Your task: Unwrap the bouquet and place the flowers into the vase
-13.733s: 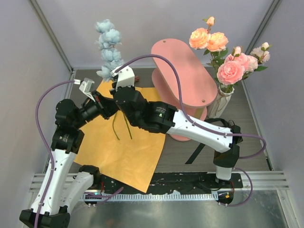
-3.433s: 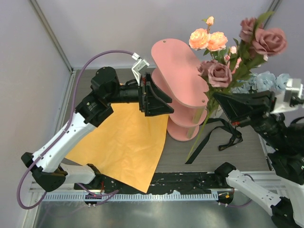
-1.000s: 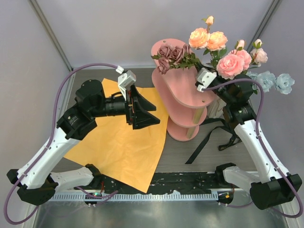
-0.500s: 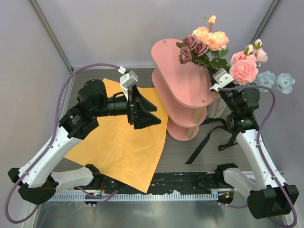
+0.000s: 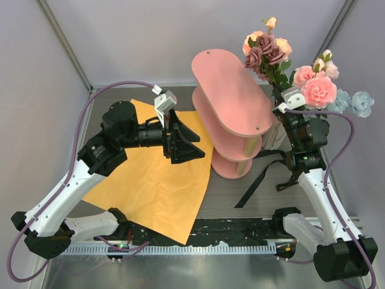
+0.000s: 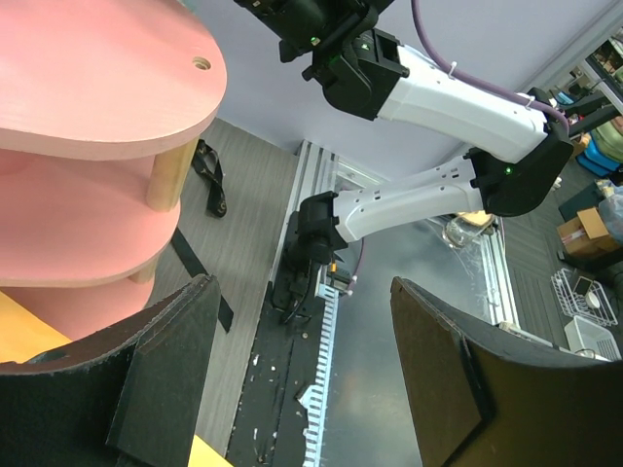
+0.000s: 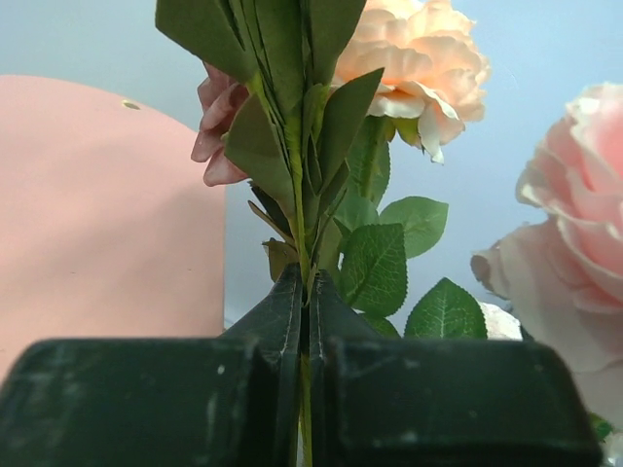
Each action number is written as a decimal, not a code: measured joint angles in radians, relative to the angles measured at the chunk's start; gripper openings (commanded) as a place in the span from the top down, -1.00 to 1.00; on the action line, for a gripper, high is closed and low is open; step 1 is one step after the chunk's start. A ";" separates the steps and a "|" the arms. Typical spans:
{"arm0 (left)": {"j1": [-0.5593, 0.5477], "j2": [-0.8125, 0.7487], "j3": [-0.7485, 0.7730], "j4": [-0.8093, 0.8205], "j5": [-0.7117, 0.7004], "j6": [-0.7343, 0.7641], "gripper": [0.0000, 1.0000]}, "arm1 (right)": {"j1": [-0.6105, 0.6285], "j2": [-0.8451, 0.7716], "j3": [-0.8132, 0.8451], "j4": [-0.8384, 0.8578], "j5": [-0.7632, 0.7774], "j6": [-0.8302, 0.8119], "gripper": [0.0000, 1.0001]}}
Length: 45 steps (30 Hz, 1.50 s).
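My right gripper (image 5: 281, 98) is shut on the green stem (image 7: 304, 255) of the mauve-red flowers (image 5: 264, 50), holding them upright just above the cream vase (image 5: 275, 133), which my arm mostly hides. Peach roses (image 5: 272, 37), pink roses (image 5: 319, 88) and pale blue blooms (image 5: 352, 102) stand together at the vase. The orange paper (image 5: 150, 180) lies flat and unwrapped on the table. Over its far corner my left gripper (image 5: 185, 144) hovers open with nothing in it, its fingers (image 6: 165, 370) wide apart and pointing at the shelf.
A pink three-tier oval shelf (image 5: 231, 99) stands between the arms, right beside the vase. The black ribbon (image 5: 264, 174) lies loose on the table in front of the shelf. Grey walls close in at the back and both sides.
My right gripper has carried the mauve-red flowers from above the shelf's far end rightward to the other blooms over the vase. The left arm has moved sideways, risen a little and opened its gripper.
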 measured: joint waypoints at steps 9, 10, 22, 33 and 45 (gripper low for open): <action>0.000 0.000 -0.007 0.008 0.000 -0.009 -0.50 | -0.002 0.002 -0.047 0.020 0.128 0.028 0.98; 0.000 0.000 -0.010 0.012 0.001 -0.014 -0.50 | -0.002 0.002 -0.058 0.021 0.136 0.029 0.98; 0.000 -0.004 -0.023 0.025 0.003 -0.028 -0.50 | -0.006 -0.003 -0.156 0.095 0.205 0.092 0.98; 0.000 -0.014 -0.034 0.039 0.011 -0.029 -0.50 | -0.006 -0.050 -0.209 0.093 0.279 0.140 0.94; 0.000 -0.014 -0.041 0.046 0.017 -0.031 -0.50 | -0.006 -0.081 -0.232 -0.029 0.286 0.180 0.26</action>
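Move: The vase that the right hand is taking the mauve roses to stands about 5 cm to that hand's right and 3 cm farther out, its middle some 30 cm lower. The pink roses already in it lie roughly 11 cm right and 3 ahead, level with the fingers; the shelf's top board is centred some 14 cm left and 8 ahead, about 12 lower. From the idle left hand the vase is about 24 cm ahead, 29 right and 31 below. Down by some 10 cm and about 5 cm to the right, the right hand lowers the mauve roses it still pinches by the stem towards the vase, sideways first, then mostly sinking. The wrist turns clockwise and rolls left side up, each a little over 10 degrees, and tips down about as much; near the end, still sinking, the fingers start to part, to roughly a third open. ##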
